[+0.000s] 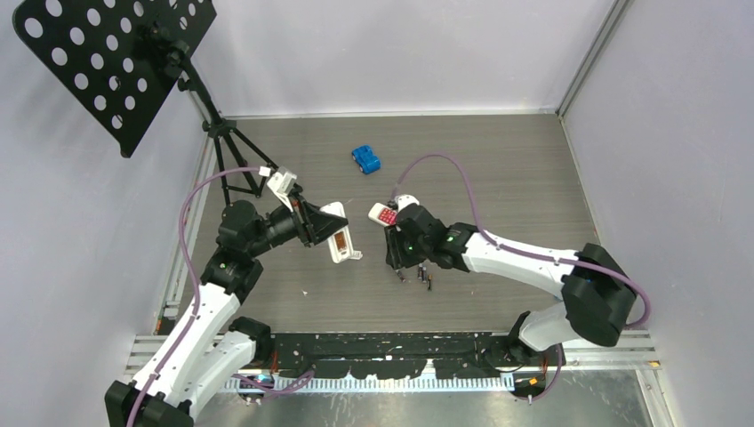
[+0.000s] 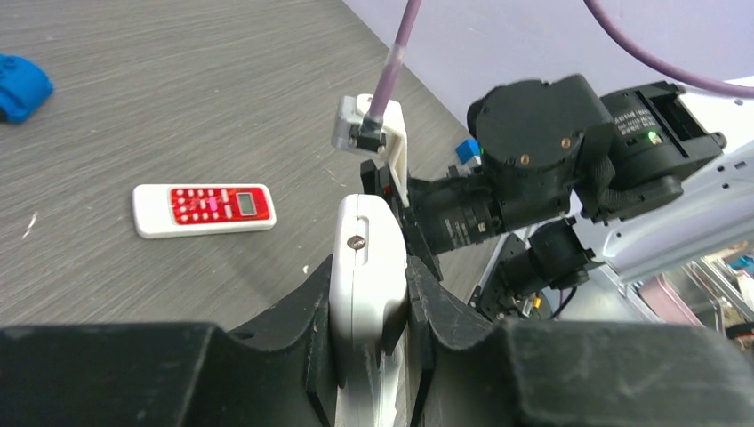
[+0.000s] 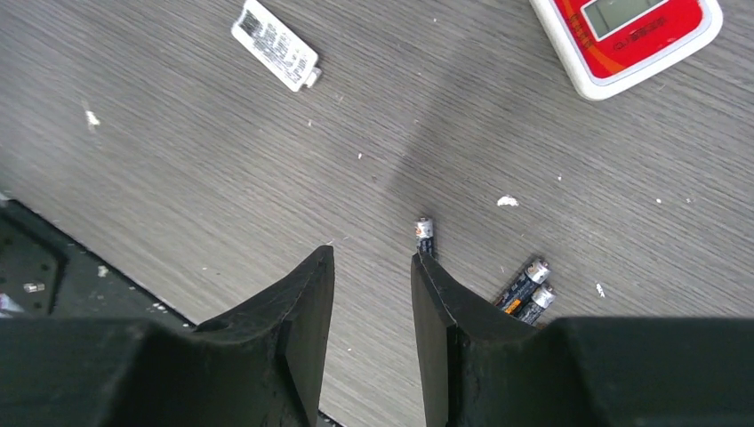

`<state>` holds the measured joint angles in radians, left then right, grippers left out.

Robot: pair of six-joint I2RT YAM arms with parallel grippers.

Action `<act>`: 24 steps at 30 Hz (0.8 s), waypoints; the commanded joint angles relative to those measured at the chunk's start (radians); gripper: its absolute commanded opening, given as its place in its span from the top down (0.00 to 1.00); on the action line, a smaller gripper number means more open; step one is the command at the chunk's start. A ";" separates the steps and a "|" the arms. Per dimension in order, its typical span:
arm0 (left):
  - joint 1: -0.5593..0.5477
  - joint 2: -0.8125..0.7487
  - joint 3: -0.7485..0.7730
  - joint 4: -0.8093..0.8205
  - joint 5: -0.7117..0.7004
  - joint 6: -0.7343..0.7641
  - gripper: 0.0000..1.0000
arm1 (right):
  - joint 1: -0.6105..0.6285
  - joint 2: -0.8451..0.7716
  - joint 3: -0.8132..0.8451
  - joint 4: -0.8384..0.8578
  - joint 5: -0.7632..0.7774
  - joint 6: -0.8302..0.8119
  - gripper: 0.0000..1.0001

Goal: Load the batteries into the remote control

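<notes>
My left gripper [image 2: 369,271] is shut on a white remote control [image 2: 366,240] and holds it with its back facing up above the table. From above, that remote [image 1: 339,237] shows an open compartment in its back. My right gripper [image 3: 372,258] hangs low over the table, open, with bare wood between its fingers. One battery [image 3: 424,233] lies just past the tip of its right finger. Two more batteries [image 3: 526,289] lie side by side to the right of that finger. In the top view the batteries [image 1: 425,275] sit beside the right gripper [image 1: 400,261].
A second remote with a red face [image 1: 385,213] lies flat between the arms, and its corner [image 3: 631,36] shows in the right wrist view. A small white battery cover [image 3: 276,44] lies on the wood. A blue toy car [image 1: 365,159] sits farther back, a black music stand [image 1: 116,62] at far left.
</notes>
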<state>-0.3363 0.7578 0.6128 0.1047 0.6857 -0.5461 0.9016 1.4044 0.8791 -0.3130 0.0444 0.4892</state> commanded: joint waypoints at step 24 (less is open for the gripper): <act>0.002 -0.018 -0.004 -0.053 -0.115 -0.014 1.00 | 0.092 0.290 0.138 -0.125 0.184 -0.050 0.58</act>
<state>-0.3363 0.7410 0.6048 0.0151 0.5758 -0.5499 0.9859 1.6775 0.9749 -0.4309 0.2417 0.4507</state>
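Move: The single loose battery lies roughly 9 cm below the right hand, about 1 cm ahead and 1 cm to its right. From that battery, a pair of batteries lies some 5 cm to the right and 1 cm farther out, the white battery cover about 12 cm left and 5 cm farther out, and the red remote roughly 13 cm farther out and 2 cm left. From the left hand, which holds the open white remote, the single battery is about 11 cm right, level fore and aft, and some 27 cm down. The right hand sinks about 7 cm towards the single loose battery, slowing as it nears the table and drifting slightly right late on, while the wrist tilts some 20 degrees so the fingers point more steeply down; they stay part open, coming close above the battery with no touch seen. Meanwhile the left hand keeps its grip on the open white remote and eases it about 2 cm down, with a small shift forward and left. ##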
